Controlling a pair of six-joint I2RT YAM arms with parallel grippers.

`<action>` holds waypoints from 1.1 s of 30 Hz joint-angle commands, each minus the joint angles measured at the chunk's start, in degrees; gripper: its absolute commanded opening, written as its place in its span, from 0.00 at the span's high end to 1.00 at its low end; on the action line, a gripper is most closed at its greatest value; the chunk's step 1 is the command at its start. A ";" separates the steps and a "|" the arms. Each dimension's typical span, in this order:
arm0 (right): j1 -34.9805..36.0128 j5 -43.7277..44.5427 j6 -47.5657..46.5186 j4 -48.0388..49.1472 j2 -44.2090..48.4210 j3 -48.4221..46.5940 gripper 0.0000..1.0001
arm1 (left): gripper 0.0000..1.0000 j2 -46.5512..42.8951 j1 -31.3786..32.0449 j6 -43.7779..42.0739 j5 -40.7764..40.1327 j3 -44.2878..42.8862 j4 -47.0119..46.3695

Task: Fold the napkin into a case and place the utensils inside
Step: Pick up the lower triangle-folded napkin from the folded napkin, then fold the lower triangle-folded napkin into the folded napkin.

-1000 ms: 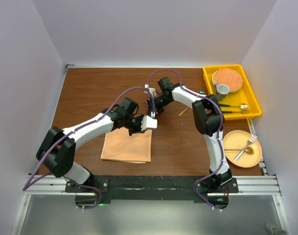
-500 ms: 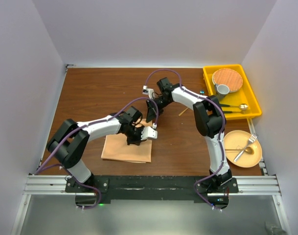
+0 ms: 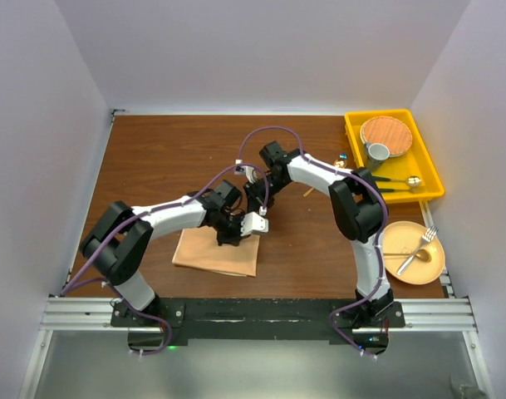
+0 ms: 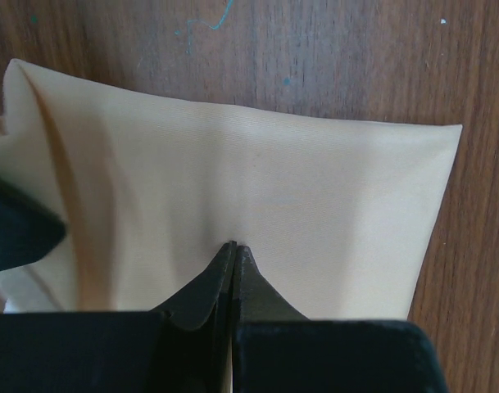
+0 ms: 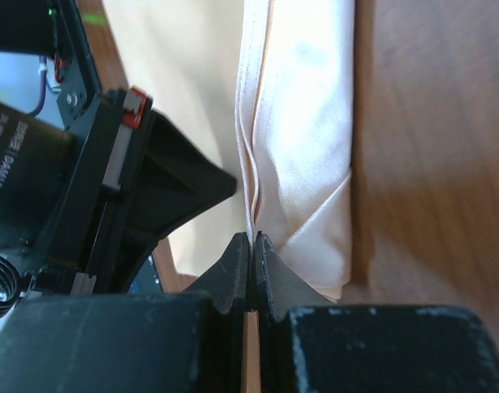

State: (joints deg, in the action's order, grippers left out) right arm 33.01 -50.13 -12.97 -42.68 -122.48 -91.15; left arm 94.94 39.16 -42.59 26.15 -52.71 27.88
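Observation:
The peach napkin lies folded into a rectangle near the front of the table, not narrowed into a case. My left gripper is shut, and its tips press down on the napkin. My right gripper is shut on the napkin's far right edge, lifting its layers beside the left wrist. A silver fork and gold spoon rest on the tan plate at the right. A dark-handled gold spoon lies in the yellow bin.
The yellow bin at the back right also holds a round wood-toned plate and a small cup. A slim gold stick lies on the table next to the right arm. Both arms cross over the table's middle.
My left gripper has come back and down onto the napkin, staying shut. My right gripper has shifted nearer, close to the left wrist, with the cloth edge.

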 commanded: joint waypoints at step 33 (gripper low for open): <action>0.56 9.17 -5.48 5.86 4.96 5.47 1.00 | 0.64 -8.37 -30.98 26.67 11.37 -4.25 -3.27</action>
State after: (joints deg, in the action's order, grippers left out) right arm 33.43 -42.76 -16.05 -38.26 -121.56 -84.14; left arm 84.44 8.38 -21.87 34.98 -55.00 26.17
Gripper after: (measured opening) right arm 0.025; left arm 0.362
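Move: Ahead and to the left of the left hand's shut fingertips, which rest on the napkin, is the flap's left end, about 7 cm out and 11 cm left, roughly level. The napkin's near right corner is some 10 cm back and 8 cm right of them. From the right hand, pinching the flap's right end, its laying-down spot by the napkin's right edge is about 5 cm below, 1 cm back and 2 cm right; the near right corner is 17 cm back, 2 cm left, 6 cm below. Keeping the flap's right end pinched, the right hand draws back a little, then sinks about 4 cm and slightly right onto the napkin. The left hand first stays with shut fingertips on the cloth, then lifts off and swings about 10 cm forward, as far left and 8 cm up to above the flap's left end, turning some 40 degrees counter-clockwise, fingers opening about a third. ##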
